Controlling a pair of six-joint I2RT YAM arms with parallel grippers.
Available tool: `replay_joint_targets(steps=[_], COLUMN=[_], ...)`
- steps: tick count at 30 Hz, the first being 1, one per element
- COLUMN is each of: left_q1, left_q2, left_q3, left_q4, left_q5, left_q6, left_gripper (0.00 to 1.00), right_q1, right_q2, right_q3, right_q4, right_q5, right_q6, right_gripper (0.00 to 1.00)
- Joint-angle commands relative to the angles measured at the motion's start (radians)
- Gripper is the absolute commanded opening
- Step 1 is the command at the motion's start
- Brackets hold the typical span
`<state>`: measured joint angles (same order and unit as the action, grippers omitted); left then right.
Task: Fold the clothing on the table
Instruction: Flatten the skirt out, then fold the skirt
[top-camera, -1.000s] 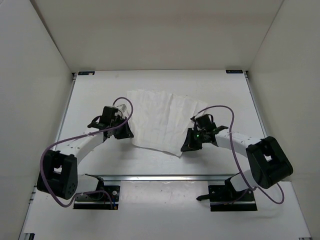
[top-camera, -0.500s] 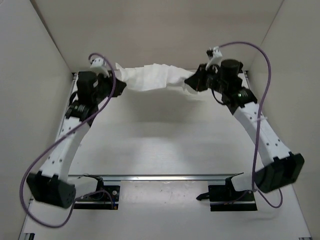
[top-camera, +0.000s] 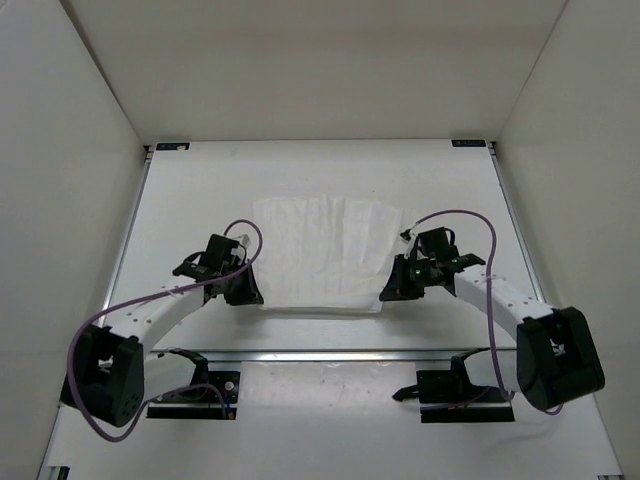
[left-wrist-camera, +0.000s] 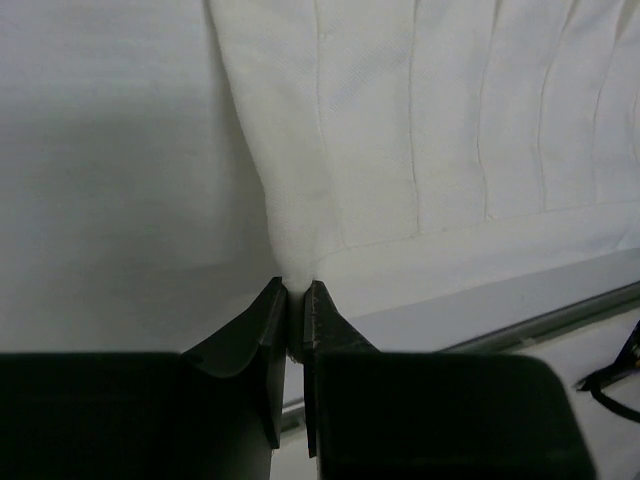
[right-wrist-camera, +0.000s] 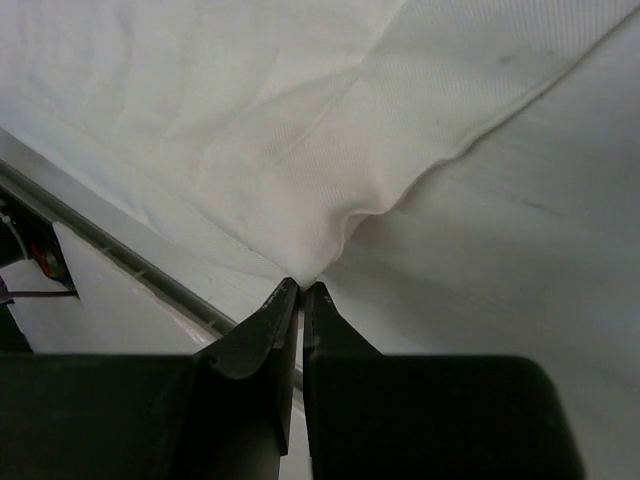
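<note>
The clothing (top-camera: 325, 250) is a thin white creased fabric lying spread flat on the white table (top-camera: 180, 210), its near edge close to the front rail. My left gripper (top-camera: 252, 298) is shut on the fabric's near left corner. In the left wrist view the clothing (left-wrist-camera: 400, 130) runs down into the pinched left gripper (left-wrist-camera: 296, 287). My right gripper (top-camera: 386, 297) is shut on the near right corner. The right wrist view shows the clothing (right-wrist-camera: 270, 130) gathered to a point between the jaws of the right gripper (right-wrist-camera: 301, 286).
A metal rail (top-camera: 330, 354) crosses the table's near side just in front of both grippers. Both arm bases (top-camera: 190, 392) sit in front of that rail. White walls enclose the table on the left, right and back.
Half a second ago both arms held the fabric lifted and stretched at the far end of the table. They have since pulled it back toward the near edge and laid it flat.
</note>
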<state>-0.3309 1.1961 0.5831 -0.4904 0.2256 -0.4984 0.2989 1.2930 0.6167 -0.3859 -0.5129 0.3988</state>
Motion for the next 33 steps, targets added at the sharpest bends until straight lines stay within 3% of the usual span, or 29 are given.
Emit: replay_joint_targets(steps=[1, 7, 17, 22, 28, 33], left_q1=[-0.051, -0.118, -0.094, -0.088, 0.012, 0.052], left_q2=[-0.100, -0.340, -0.518, -0.431, -0.278, -0.039], left_q3=[0.024, -0.019, 0.176, 0.314, 0.230, 0.328], left_q4=[-0.178, -0.229, -0.416, -0.415, -0.223, -0.068], left_q5=[-0.072, -0.020, -0.031, -0.002, 0.043, 0.015], left_q6=[0.005, -0.135, -0.160, -0.118, -0.063, -0.043], left_gripper=[0.00, 0.00, 0.00, 0.00, 0.00, 0.00], right_q1=[0.022, -0.015, -0.107, -0.188, -0.222, -0.271], right_q2=[-0.134, -0.331, -0.595, -0.583, -0.436, -0.211], right_q3=[0.003, -0.054, 0.115, 0.181, 0.161, 0.219], right_q4=[-0.108, -0.266, -0.597, -0.677, -0.501, -0.341], right_q5=[0.048, -0.007, -0.044, -0.019, -0.062, -0.079], right_q6=[0.041, 0.074, 0.034, -0.031, -0.037, -0.071], right_gripper=[0.00, 0.00, 0.00, 0.01, 0.00, 0.00])
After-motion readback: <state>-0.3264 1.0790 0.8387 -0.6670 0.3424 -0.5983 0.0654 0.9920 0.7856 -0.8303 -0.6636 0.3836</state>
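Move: The left hand holds the skirt's near left corner and the right hand holds the near edge close to its right corner, both just above the table. The skirt's middle lies about 12 cm ahead and 14 cm right of the left hand, some 11 cm ahead and 11 cm left of the right one. Its far left corner is roughly 26 cm ahead of the left hand, 1 cm left; its far right corner is 24 cm ahead of the right hand, 4 cm right. Both grippers keep their pinch on the skirt's near edge and haul it up and back towards the bases, drifting some 3 cm right: the left rises about 17 cm and backs 5, the right rises 12 and backs 7. Then both swing forward again, 4 to 6 cm, and start down, fingertips tilted slightly inward. ##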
